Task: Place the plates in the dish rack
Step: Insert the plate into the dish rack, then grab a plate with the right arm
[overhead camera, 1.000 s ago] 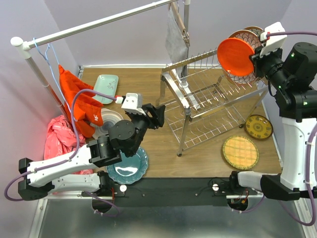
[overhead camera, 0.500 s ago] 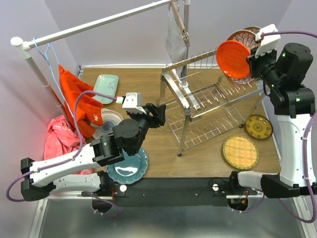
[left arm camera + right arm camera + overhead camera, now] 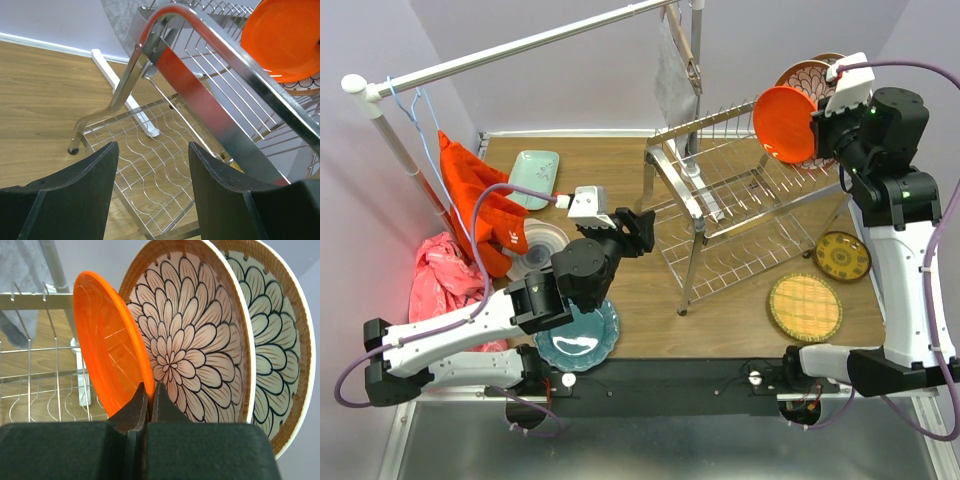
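Observation:
My right gripper (image 3: 818, 128) (image 3: 148, 390) is shut on the rim of the orange plate (image 3: 784, 124) (image 3: 105, 350), held upright over the right end of the dish rack's (image 3: 720, 200) (image 3: 210, 100) upper tier. Just behind it two floral plates (image 3: 190, 335) (image 3: 272, 330) stand upright in the rack. My left gripper (image 3: 642, 228) (image 3: 152, 150) hangs open and empty by the rack's left legs. On the table lie a teal plate (image 3: 578, 338), a white swirl plate (image 3: 535, 245), a yellow woven plate (image 3: 804, 307) and a dark-yellow patterned plate (image 3: 842, 256).
A white clothes rail (image 3: 520, 45) crosses the back, with a grey cloth (image 3: 676, 70) hanging over the rack. An orange garment (image 3: 480, 205) and pink cloth (image 3: 438, 280) lie at the left. A pale green rectangular dish (image 3: 533, 178) sits at the back left.
The right gripper has carried the orange plate a little to the left, closer in front of the floral plates. The left arm has edged slightly right; its jaws stay open.

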`<state>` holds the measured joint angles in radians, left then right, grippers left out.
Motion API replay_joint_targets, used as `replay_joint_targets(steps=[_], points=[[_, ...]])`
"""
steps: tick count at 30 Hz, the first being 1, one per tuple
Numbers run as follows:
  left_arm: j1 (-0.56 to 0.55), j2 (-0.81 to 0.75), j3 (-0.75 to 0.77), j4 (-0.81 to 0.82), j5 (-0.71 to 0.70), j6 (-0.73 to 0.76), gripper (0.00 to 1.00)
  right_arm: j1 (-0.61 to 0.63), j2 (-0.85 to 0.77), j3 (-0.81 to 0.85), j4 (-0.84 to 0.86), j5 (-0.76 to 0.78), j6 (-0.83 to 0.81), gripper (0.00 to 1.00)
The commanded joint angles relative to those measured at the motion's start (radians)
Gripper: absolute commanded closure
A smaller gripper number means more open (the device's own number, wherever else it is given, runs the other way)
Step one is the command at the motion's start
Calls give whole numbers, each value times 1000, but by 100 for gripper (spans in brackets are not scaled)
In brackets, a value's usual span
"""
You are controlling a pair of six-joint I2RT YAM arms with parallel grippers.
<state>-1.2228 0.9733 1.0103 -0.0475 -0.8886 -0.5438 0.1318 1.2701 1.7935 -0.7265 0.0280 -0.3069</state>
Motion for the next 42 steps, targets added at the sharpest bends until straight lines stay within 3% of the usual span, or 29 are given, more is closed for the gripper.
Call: replay_joint_targets(steps=[1, 11, 14, 19, 26, 34, 42], points=[[6, -27, -33, -12, -18, -45, 33, 9, 3, -11, 67, 73, 20, 99], [9, -27, -36, -12, -18, -41, 33, 43, -14, -60, 70, 92, 20, 98], [9, -30, -36, -14, -18, -41, 33, 54, -20, -72, 58, 82, 19, 93], [8, -35, -36, -17, -21, -41, 33, 58, -31, -66, 47, 47, 5, 76], [9, -27, -33, -15, -18, -42, 33, 58, -38, -33, 24, 47, 0, 64], [9, -28, -27, -8, -4, -18, 33, 58, -63, 122, -13, 30, 20, 62], [19, -18, -4, 12, 25, 34, 33, 58, -112, 155, -40, 78, 98, 63]])
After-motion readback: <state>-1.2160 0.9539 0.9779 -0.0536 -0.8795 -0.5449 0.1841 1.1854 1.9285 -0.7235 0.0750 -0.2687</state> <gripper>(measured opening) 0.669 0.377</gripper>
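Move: The right gripper holds the orange plate by its near rim; its slot in the dish rack lies about 6 cm ahead, 5 cm to the left and some 3 cm below. The nearer flowered plate stands about 9 cm ahead, practically in line with the gripper and at its height; the second flowered plate is about 12 cm ahead and 5 cm to the right. From the left gripper the slot lies roughly 18 cm ahead, 27 cm right and 6 cm higher. Ease the right gripper down and left by about 1 cm each to set the orange plate into its slot beside the nearer flowered plate, then open the fingers partway and let go of the rim. Once free, draw the gripper up some 9 cm and back about 5 cm from the rack, tipping the fingers up slightly. ##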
